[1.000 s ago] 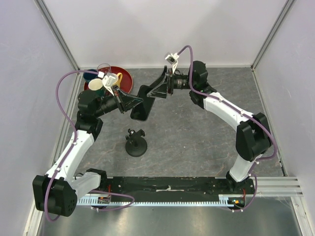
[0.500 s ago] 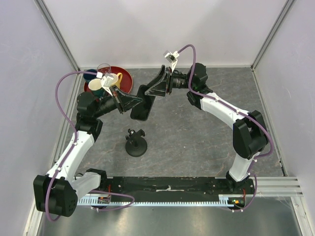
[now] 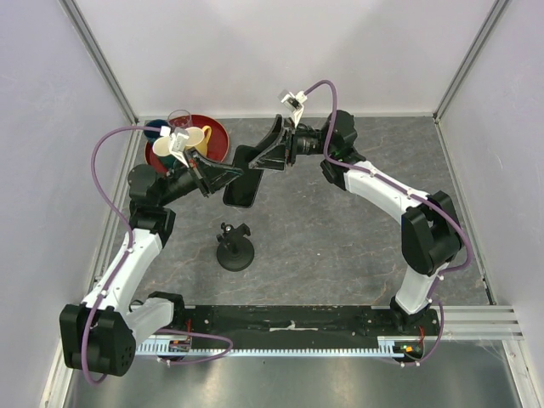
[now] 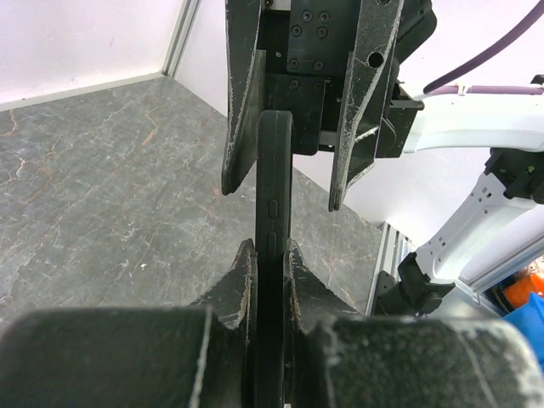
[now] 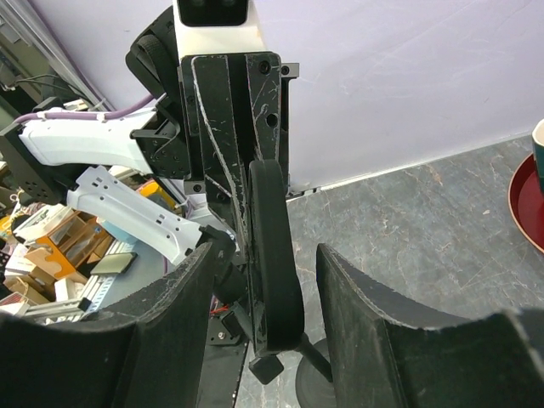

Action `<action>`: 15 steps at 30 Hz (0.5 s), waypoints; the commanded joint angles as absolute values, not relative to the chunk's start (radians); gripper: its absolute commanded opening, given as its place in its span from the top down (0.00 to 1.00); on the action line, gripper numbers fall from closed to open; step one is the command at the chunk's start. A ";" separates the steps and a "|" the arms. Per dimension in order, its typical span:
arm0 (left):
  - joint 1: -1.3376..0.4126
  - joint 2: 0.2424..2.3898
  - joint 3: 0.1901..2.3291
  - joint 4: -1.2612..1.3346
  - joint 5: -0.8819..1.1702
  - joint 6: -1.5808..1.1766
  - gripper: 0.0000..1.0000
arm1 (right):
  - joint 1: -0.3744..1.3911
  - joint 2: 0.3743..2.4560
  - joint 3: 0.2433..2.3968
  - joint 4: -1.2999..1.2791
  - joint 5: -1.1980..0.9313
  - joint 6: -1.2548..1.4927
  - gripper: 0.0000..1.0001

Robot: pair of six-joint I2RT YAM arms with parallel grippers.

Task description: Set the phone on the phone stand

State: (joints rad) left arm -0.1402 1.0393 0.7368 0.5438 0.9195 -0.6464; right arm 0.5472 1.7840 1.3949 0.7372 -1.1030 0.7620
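The black phone (image 3: 242,183) hangs edge-on in the air above the table, and my left gripper (image 3: 223,177) is shut on its near-left end. In the left wrist view the phone (image 4: 274,187) stands pinched between my left gripper (image 4: 269,248) pads. My right gripper (image 3: 255,160) straddles the phone's far end from the other side. In the right wrist view the phone (image 5: 274,246) sits between the right gripper (image 5: 265,248) jaws with a gap on each side, so it is open. The phone stand (image 3: 235,246) stands upright on the table below, and its base (image 5: 310,387) shows under the phone.
A red tray (image 3: 212,127) holding several cups (image 3: 174,140) sits at the back left, close behind my left wrist. White walls enclose the grey marbled table (image 3: 340,229) on three sides.
The right gripper's jaws have narrowed around the phone's far end. Both grippers and the phone have risen slightly.
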 commanded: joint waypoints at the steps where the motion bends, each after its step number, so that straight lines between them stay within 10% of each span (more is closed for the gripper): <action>1: -0.132 1.025 0.747 0.672 0.948 -0.712 0.98 | 0.563 1.795 1.423 0.752 -1.120 0.732 0.43; 15: -0.133 1.035 0.750 0.680 0.960 -0.729 0.98 | 0.581 1.801 1.416 0.876 -1.075 0.822 0.81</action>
State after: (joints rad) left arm -0.1349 1.0420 0.7334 0.5972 0.9451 -0.6903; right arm 0.5789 1.8023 1.3956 0.7681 -1.1015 0.7868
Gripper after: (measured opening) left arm 0.118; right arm 0.230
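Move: The left hand holds the phone by its edge, the phone's middle about 2 cm to that hand's right. The phone stand is some 9 cm back from the left hand, 2 cm to its left and 22 cm below; the red mug tray lies 32 cm ahead, 20 cm left and 27 cm down. From the right hand, its half-open fingers already astride the phone's near edge, the phone's middle is about 3 cm left and 1 cm back, a centimetre below. The right fingers close from about half open until they pinch the phone's edge between them, while that hand eases about 1 cm left, farther onto the phone, and 1 cm back, hardly turning. The left hand keeps its grip and holds the phone nearly still in the air. ##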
